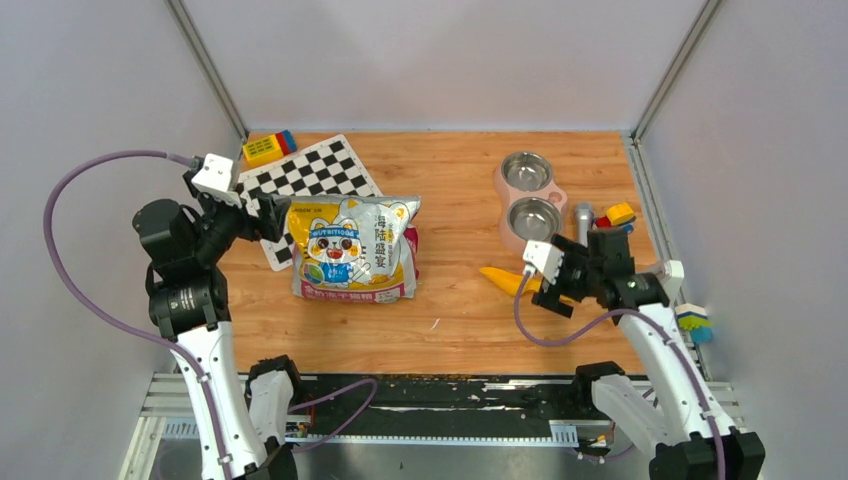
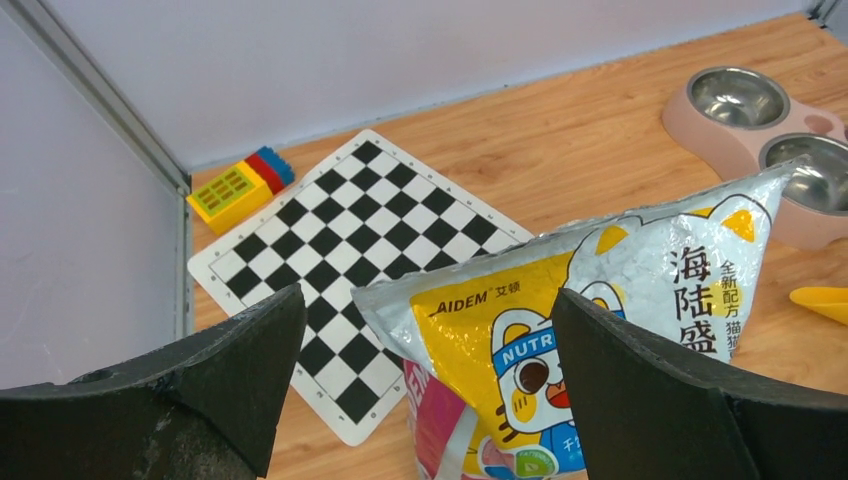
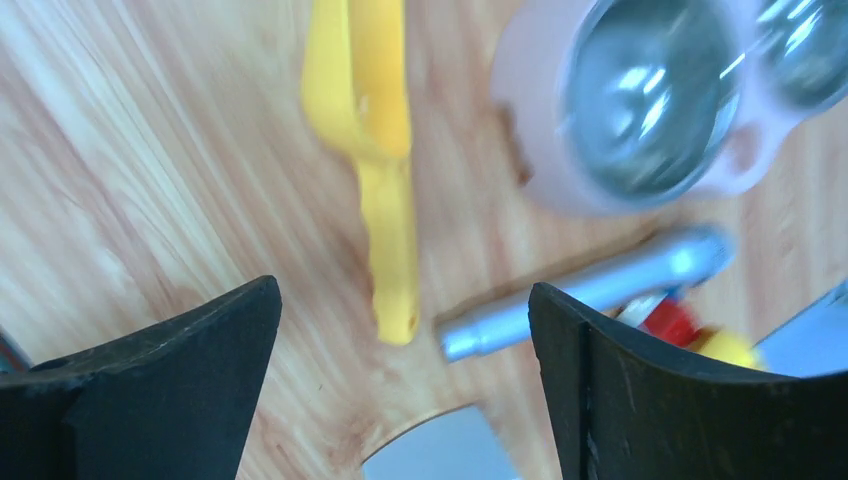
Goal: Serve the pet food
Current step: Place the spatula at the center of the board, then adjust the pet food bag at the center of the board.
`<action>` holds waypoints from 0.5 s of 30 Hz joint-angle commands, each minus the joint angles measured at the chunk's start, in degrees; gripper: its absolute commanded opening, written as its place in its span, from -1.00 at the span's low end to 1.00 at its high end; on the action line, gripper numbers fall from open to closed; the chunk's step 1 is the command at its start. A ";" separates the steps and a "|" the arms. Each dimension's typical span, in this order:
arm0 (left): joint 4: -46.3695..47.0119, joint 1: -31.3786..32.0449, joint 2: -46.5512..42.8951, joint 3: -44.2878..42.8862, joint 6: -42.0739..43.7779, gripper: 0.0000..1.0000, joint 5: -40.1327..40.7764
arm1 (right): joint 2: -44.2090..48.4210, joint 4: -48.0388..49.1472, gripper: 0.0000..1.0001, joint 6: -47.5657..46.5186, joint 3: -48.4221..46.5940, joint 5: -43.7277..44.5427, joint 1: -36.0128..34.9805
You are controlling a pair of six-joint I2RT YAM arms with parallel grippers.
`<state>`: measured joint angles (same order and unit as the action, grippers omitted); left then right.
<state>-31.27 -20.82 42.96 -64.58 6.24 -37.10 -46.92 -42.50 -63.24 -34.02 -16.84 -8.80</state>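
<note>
The pet food itself is hidden from view. A glossy cartoon-cat bag (image 1: 353,248) (image 2: 600,290) stands left of centre on the wooden table. My left gripper (image 1: 265,215) (image 2: 428,300) hovers open at the bag's upper left corner, with nothing between its fingers. A yellow scoop (image 1: 500,278) (image 3: 375,150) (image 2: 820,300) lies flat on the table. My right gripper (image 1: 555,290) (image 3: 405,300) is open just above the scoop's handle end, not gripping it. A pink feeder (image 1: 503,185) (image 2: 690,110) (image 3: 530,150) with two steel bowls sits behind the scoop; both bowls look empty.
A checkered mat (image 1: 310,175) (image 2: 340,240) lies behind the bag, with toy blocks (image 1: 268,148) (image 2: 238,188) at the back left. A silver cylinder (image 1: 583,222) (image 3: 590,290) and more blocks (image 1: 618,215) lie right of the feeder. Walls close in both sides.
</note>
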 commanded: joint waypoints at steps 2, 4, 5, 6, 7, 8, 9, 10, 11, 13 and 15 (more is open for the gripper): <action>4.49 -0.71 1.64 -4.50 -0.87 1.00 -4.32 | -6.51 -17.23 0.91 7.64 -25.88 -28.16 -0.03; 4.69 -0.71 3.76 -5.35 -0.80 1.00 -5.18 | -10.08 -10.61 0.92 17.17 -32.02 -33.73 -0.22; 4.63 -0.69 4.61 -5.68 -0.82 1.00 -5.44 | -11.82 -5.39 0.93 23.55 -34.03 -35.38 -0.59; 4.50 -0.66 6.29 -6.58 -0.76 1.00 -6.45 | -13.66 -0.50 0.94 29.72 -35.68 -36.65 -1.15; 3.72 -0.63 7.28 -7.17 -0.21 1.00 -7.13 | -15.42 4.67 0.96 35.22 -36.89 -37.46 -1.97; 3.34 -0.58 9.17 -8.27 0.03 1.00 -8.56 | -17.23 9.56 0.97 40.58 -37.50 -37.51 -3.18; 2.40 -0.56 10.09 -8.85 0.51 1.00 -9.24 | -18.97 15.34 0.98 45.42 -37.90 -36.42 -4.60; 1.76 -0.37 11.94 -10.01 0.96 1.00 -10.54 | -20.58 19.34 0.98 49.39 -38.26 -34.67 -6.23; 0.38 -0.06 12.84 -10.64 1.84 1.00 -10.76 | -23.05 22.42 0.98 52.64 -38.83 -32.62 -8.15; -2.07 1.96 15.50 -12.63 4.28 1.00 -9.56 | -26.78 26.62 0.97 54.73 -40.26 -27.57 -11.61; -4.29 5.51 18.36 -14.22 7.17 1.00 -5.66 | -30.63 28.30 0.97 54.74 -42.58 -23.68 -14.79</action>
<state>-30.74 -19.42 57.95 -75.00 7.88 -44.62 -72.10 -26.15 -20.03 -72.38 -45.89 -18.37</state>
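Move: The pet food bag's middle is some 39 cm left of the right hand, 6 cm ahead and about level with it. The freed spatula lies roughly 8 cm below this hand, 4 cm ahead and 7 cm left; the double bowl is about 22 cm ahead, 2 cm left and 7 cm down. From the left hand, the bag is 4 cm ahead, 13 cm right and some 27 cm below; the checkerboard is about 21 cm straight ahead, 36 cm down. Up and to the left, the right hand sweeps away from the spatula towards the bag, climbing some 21 cm with a smaller reach forward and levelling off at the end; its open fingers swing up from steeply down to point left and forward. The left hand rises slightly, then goes forward about 5 cm, sinking a little and turning slightly clockwise, fingers wide open. ##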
